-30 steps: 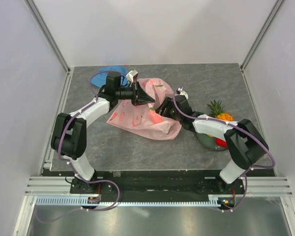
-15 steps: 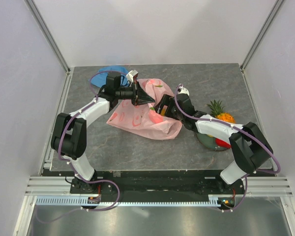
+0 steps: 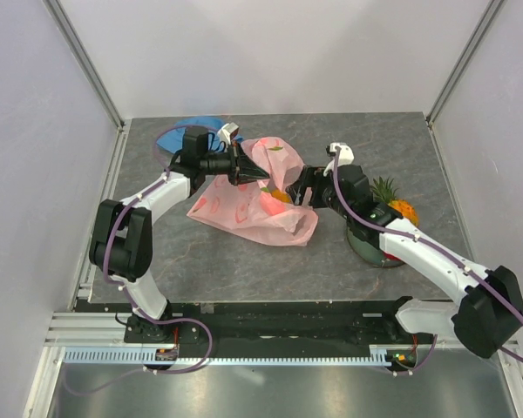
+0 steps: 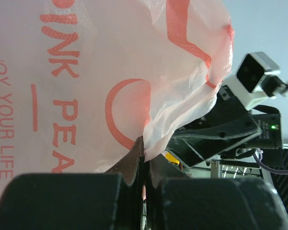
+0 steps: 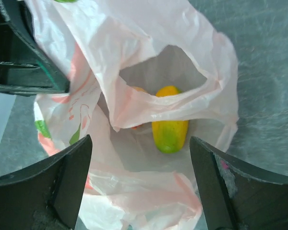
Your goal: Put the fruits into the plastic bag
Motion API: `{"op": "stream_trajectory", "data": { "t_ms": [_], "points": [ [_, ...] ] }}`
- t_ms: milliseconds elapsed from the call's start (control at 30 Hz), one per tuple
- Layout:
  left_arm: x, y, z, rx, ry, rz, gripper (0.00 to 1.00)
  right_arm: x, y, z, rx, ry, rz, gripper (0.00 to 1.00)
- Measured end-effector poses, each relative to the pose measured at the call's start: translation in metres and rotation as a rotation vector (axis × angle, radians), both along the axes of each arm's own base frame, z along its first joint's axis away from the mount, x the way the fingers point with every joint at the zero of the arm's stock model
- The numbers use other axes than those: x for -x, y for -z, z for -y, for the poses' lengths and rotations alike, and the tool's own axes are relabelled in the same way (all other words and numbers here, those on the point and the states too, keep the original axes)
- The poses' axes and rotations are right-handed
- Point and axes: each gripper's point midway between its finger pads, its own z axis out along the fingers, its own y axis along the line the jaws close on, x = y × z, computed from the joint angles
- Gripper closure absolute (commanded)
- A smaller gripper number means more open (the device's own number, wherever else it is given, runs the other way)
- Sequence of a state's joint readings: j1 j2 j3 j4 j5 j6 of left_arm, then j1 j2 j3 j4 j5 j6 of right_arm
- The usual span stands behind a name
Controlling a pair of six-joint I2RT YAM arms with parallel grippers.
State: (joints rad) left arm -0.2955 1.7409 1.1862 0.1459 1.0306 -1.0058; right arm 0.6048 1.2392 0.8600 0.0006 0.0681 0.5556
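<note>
The pink plastic bag (image 3: 244,209) lies mid-table, its mouth held up by my left gripper (image 3: 246,171), which is shut on the bag's rim (image 4: 156,136). A yellow-green mango (image 5: 169,127) lies inside the open bag (image 5: 149,57), with a bit of an orange fruit (image 5: 137,89) behind a fold. My right gripper (image 5: 140,140) hovers open just above the mouth, holding nothing; from above it (image 3: 295,190) sits at the bag's right edge. The pineapple (image 3: 392,202) and a red fruit (image 3: 390,255) rest on the dark plate (image 3: 366,248) under the right arm.
A blue cloth hat (image 3: 196,126) lies at the back left behind the left arm. Grey walls and metal posts enclose the table on three sides. The right arm stretches over the plate.
My right gripper has opened, pulled back out of the bag toward the right, and left the mango inside. The left gripper has stayed in place, still pinching the rim.
</note>
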Motion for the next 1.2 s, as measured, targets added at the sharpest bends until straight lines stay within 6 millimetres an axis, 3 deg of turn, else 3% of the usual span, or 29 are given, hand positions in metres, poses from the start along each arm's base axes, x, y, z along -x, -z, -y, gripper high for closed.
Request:
{"op": "stream_trajectory", "data": {
  "t_ms": [133, 233, 500, 767, 900, 1000, 1067, 1100, 1133, 1200],
  "points": [
    [0.001, 0.003, -0.001, -0.002, -0.001, -0.008, 0.99, -0.001, -0.016, 0.0, 0.071, -0.05, 0.04, 0.15],
    [0.001, 0.005, -0.001, -0.004, -0.002, -0.012, 0.98, -0.003, -0.016, -0.004, 0.111, -0.085, 0.044, 0.17],
    [0.001, 0.005, -0.002, -0.005, -0.003, -0.016, 0.99, -0.008, 0.018, -0.016, 0.22, -0.162, -0.008, 0.21],
    [0.002, 0.007, -0.002, -0.009, -0.003, -0.027, 0.98, -0.021, 0.018, -0.04, 0.266, -0.241, 0.018, 0.28],
    [0.003, 0.008, -0.002, -0.012, -0.004, -0.037, 0.98, -0.025, 0.028, -0.044, 0.302, -0.262, 0.016, 0.32],
    [0.004, 0.009, -0.003, -0.016, -0.003, -0.05, 0.98, -0.028, 0.039, -0.044, 0.335, -0.277, 0.006, 0.43],
    [0.004, 0.01, -0.003, -0.017, -0.003, -0.055, 0.98, -0.029, 0.044, -0.045, 0.349, -0.289, 0.002, 0.57],
    [0.004, 0.011, -0.003, -0.019, -0.002, -0.055, 0.98, -0.029, 0.046, -0.046, 0.355, -0.297, 0.001, 0.66],
    [0.003, 0.012, -0.003, -0.023, -0.001, -0.057, 0.99, -0.029, 0.048, -0.047, 0.36, -0.307, -0.003, 0.86],
    [-0.001, 0.014, -0.002, -0.041, 0.004, -0.052, 0.99, -0.03, 0.047, -0.049, 0.37, -0.327, 0.0, 0.97]
  ]
}}
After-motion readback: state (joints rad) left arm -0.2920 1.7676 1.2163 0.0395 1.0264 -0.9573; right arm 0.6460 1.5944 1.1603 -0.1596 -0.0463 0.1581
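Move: The fold of the bag's rim to be pinched hangs about 3 cm ahead of the open right gripper, 5 cm to its left and 5 cm below. Inside the bag the mango lies some 3 cm ahead, 4 cm left and 14 cm below; the left gripper's tips are about 8 cm left and 3 cm ahead, roughly level. From the left gripper, which already holds the bag, that fold is about 3 cm to the right and 5 cm down. Lift the open right gripper slightly, then bring it down and left, easing forward, to the fold of the bag's rim beside the left gripper, ending about 5 cm lower and 5 cm farther left. On the way turn it some 20 degrees counter-clockwise and dip its left side about as much, then close the fingers to pinch the fold. Keep the left gripper shut on the bag, letting it sink barely a centimetre or so. ##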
